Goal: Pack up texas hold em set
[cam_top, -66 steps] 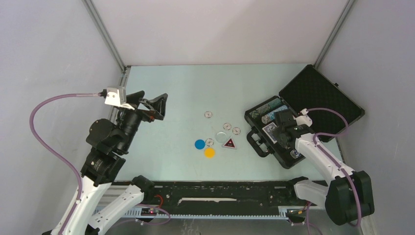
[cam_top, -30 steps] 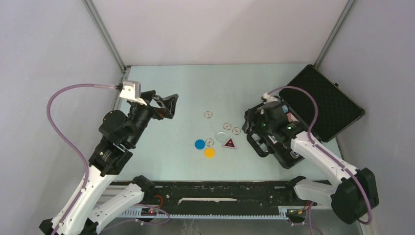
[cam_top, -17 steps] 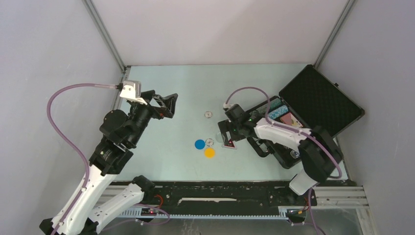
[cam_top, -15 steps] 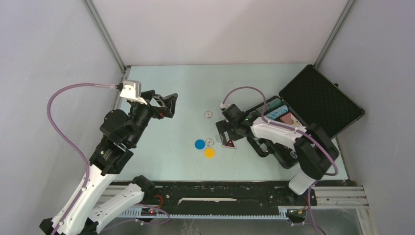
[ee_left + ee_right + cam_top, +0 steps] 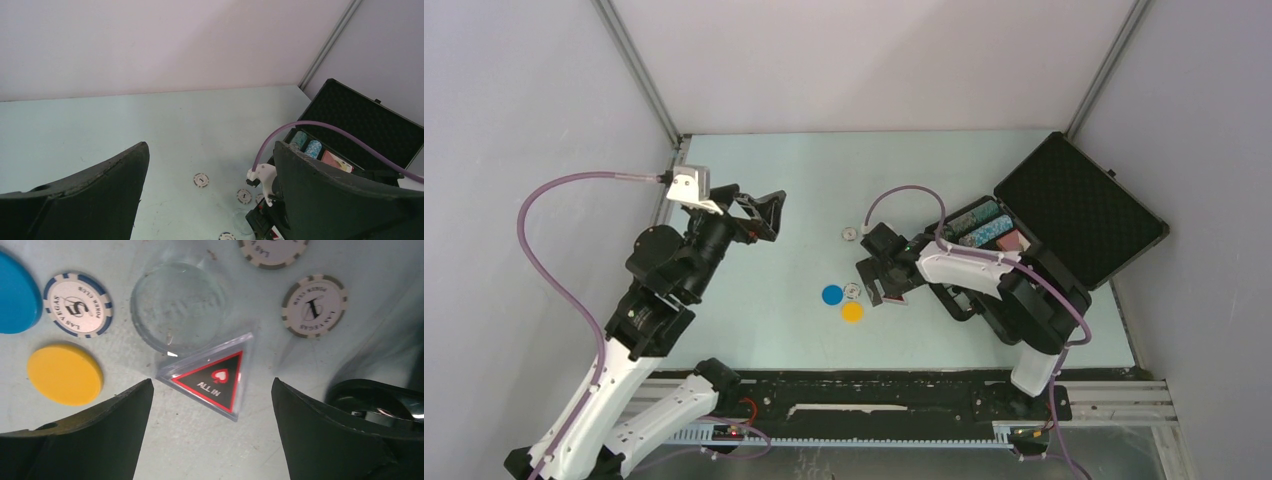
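The black case (image 5: pixel 1079 205) lies open at the right, with rows of chips (image 5: pixel 979 222) in its foam base. The red triangular marker (image 5: pixel 212 380), clear disc (image 5: pixel 177 307), blue disc (image 5: pixel 832 294), yellow disc (image 5: pixel 852 312) and three loose chips lie on the table left of the case. My right gripper (image 5: pixel 889 290) is open and empty, low over the marker, one finger on each side of it (image 5: pixel 211 386). My left gripper (image 5: pixel 759 215) is open and empty, held high at the left (image 5: pixel 210 147). The card deck is not clearly visible.
A lone chip (image 5: pixel 851 234) lies further back on the table. A blue-edged chip (image 5: pixel 77 304) lies between the blue and clear discs. Grey chips (image 5: pixel 314 305) lie beyond the marker. The right arm's purple cable (image 5: pixel 320 127) arcs in front of the case. Walls enclose the table.
My right arm has swung left from the case to above the loose discs and come down over the red marker. My left arm rose a little at first and has since held still.
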Robot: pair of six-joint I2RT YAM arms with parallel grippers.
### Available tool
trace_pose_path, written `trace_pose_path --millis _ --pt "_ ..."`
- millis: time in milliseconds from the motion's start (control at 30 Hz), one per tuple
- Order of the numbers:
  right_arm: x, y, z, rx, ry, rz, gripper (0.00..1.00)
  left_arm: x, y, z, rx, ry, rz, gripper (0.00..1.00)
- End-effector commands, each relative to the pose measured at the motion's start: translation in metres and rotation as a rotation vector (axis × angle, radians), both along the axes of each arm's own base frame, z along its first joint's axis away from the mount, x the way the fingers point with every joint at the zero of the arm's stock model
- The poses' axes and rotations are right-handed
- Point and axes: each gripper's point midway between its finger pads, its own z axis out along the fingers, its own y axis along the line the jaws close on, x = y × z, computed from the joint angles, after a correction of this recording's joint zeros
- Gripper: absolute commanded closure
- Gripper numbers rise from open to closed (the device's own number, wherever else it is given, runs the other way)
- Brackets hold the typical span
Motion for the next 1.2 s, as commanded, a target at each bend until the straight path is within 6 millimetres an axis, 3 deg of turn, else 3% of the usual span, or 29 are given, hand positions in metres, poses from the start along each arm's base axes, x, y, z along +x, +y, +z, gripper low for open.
trace_pose_path --millis 0,133,267,733,1167 --pt "0.006 0.022 0.008 0.041 -0.035 -0.042 0.03 -0.002 0.000 -0.002 0.004 -0.016 -0.006 0.00" --pt "0.009 0.026 0.009 0.062 -0.045 -0.145 0.05 -0.002 0.000 -0.002 0.003 -0.017 -0.007 0.00" --pt "0.010 0.024 0.008 0.061 -0.051 -0.222 0.13 -0.003 -0.001 -0.002 0.000 -0.016 -0.014 0.00" --pt "-0.003 0.020 -0.004 0.004 -0.013 -0.177 0.14 -0.008 -0.003 0.003 -0.019 -0.028 -0.035 0.00" --pt "-0.002 0.018 -0.010 -0.006 -0.006 -0.190 0.24 -0.008 -0.003 0.004 -0.021 -0.032 -0.036 0.00"
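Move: The ALL IN triangle lies almost under the right hand's open fingers, about 1 cm to the left and 2 cm below. At that same depth, the clear disc sits some 4 cm ahead and 4 cm left, a white chip about 7 cm ahead and 3 cm right, and the yellow disc roughly 4 cm back and 9 cm left. From the left hand the triangle is some 6 cm ahead, 19 cm right and 38 cm below. Left by roughly 1.5 cm and then about 1 cm down, the right hand centres its fingers over the ALL IN triangle, turning some 10 degrees clockwise so that they straddle it. The fingers, still pointing down, narrow from wide open to about three quarters, bringing their tips close to the triangle's left corner and right edge; a grip isn't yet visible. ##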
